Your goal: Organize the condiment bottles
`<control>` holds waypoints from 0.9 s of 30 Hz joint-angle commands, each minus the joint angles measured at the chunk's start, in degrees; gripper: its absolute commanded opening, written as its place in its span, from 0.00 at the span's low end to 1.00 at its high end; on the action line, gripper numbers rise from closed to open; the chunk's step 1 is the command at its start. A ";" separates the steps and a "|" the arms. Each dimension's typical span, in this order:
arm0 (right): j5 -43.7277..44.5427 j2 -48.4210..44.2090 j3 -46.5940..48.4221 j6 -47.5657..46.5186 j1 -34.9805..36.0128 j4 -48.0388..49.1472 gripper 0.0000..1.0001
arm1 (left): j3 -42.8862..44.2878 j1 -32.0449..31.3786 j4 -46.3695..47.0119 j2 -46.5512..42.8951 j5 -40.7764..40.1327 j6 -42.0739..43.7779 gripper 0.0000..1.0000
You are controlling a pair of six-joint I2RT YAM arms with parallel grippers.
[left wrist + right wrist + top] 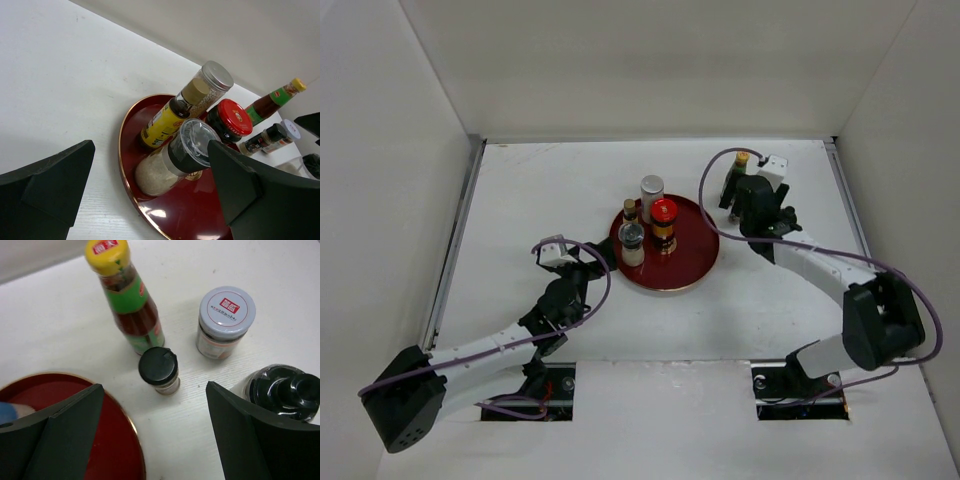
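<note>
Four condiment bottles stand on the round red tray (695, 265): a silver-capped jar (209, 86), a red-capped jar (229, 119), an amber yellow-labelled bottle (165, 120) and a grey-lidded grinder (172, 159). My left gripper (150, 200) is open at the tray's left rim, the grinder just ahead of its fingers. On the table right of the tray stand a tall green bottle (129, 297), a small black-capped bottle (159, 369), a grey-lidded jar (225, 321) and a white bottle with a black top (282, 389). Above them my right gripper (155, 440) is open and holds nothing.
White walls close in the table on the left, back and right. The tray's edge (122, 440) lies just under my right gripper's left finger. The white black-topped bottle sits partly behind its right finger.
</note>
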 commanded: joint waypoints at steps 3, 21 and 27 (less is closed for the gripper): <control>-4.21 5.99 7.48 -2.86 -3.29 -1.27 0.91 | 1.34 0.09 2.80 1.24 0.78 -0.79 1.00; -4.05 17.35 10.23 -4.09 -5.22 5.73 0.46 | 1.43 0.62 3.24 3.00 1.40 -1.40 1.00; 0.00 5.32 3.20 -6.90 -0.75 7.86 0.44 | 1.34 0.62 3.33 2.74 1.93 -1.40 1.00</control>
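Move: Some 5 cm ahead of the right hand, 1 cm to its right and about 10 cm below stands the small black-capped bottle. The ketchup bottle stands 6 cm beyond it and 2 cm to its left. The grey-lidded jar stands about 8 cm ahead of the hand and 9 cm right, the white bottle 1 cm behind and 12 cm right. From the left hand the small bottle is roughly 19 cm ahead and 37 cm right. Sinking about 8 cm while reaching 5 cm forward, the right hand brings its open fingers down around the small black-capped bottle in front of the ketchup bottle, tipping some 10 degrees further down. The fingers close from nearly wide to half open and pinch the bottle by its black cap, then the hand rises about 2 cm and draws slightly back towards the base, levelling a little. ##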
